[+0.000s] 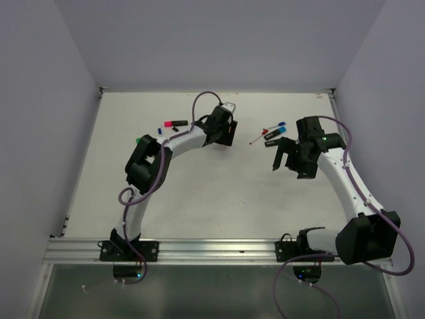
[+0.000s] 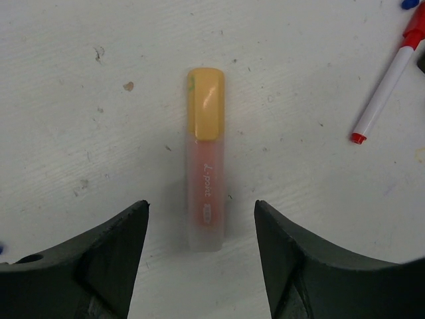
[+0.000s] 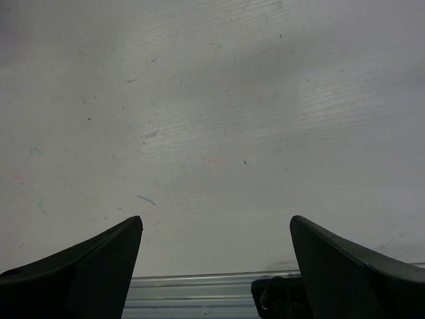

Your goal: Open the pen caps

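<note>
In the left wrist view a highlighter lies flat on the white table, its peach see-through barrel pointing toward me and its orange cap on the far end. My left gripper is open and straddles the barrel's near end, both fingers clear of it. From above, the left gripper covers this highlighter. My right gripper hangs open over bare table with nothing between its fingers. A red-capped pen and a small black cap lie left of the left gripper.
A white pen with a red tip lies to the right of the highlighter. A few pens with red, blue and black parts lie between the two grippers. A green piece sits by the left arm's elbow. A metal rail runs along the near edge.
</note>
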`<move>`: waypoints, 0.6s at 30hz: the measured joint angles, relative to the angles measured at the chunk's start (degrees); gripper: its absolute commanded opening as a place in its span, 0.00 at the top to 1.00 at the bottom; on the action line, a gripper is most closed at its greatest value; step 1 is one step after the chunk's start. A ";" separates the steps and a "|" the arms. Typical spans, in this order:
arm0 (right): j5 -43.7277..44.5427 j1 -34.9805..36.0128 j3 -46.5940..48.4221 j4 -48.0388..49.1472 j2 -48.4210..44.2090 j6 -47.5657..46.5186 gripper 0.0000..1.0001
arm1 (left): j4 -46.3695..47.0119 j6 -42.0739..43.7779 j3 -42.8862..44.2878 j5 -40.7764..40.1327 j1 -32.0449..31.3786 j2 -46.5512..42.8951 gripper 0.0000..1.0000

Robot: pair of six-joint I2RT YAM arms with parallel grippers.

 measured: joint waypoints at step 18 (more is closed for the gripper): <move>0.46 -0.02 0.00 0.22 0.00 -0.74 0.01 | 0.96 1.49 0.52 -4.79 -1.03 3.87 0.72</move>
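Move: The yellow-capped pen lies right under the open left fingers, its middle about 2 cm ahead, 1 cm to the right and 4 cm below the left hand, with the cap end pointing forward. The red pen lies some 13 cm to the right of it and 1 cm farther out; the blue-ended marker is about 20 cm right of the hand and 5 cm ahead. From the right hand the yellow-capped pen is roughly 20 cm ahead, 22 cm to the left and 14 cm down. The left hand sinks about 3 cm, almost straight down, onto the clear barrel of the yellow-capped pen behind its cap, the fingers narrowing on the way and the wrist rolling only some 5 degrees so that its left side rises. Once down, it stays level and the fingers close further, bringing their tips against the two sides of the barrel, with the cap left free ahead of them. ##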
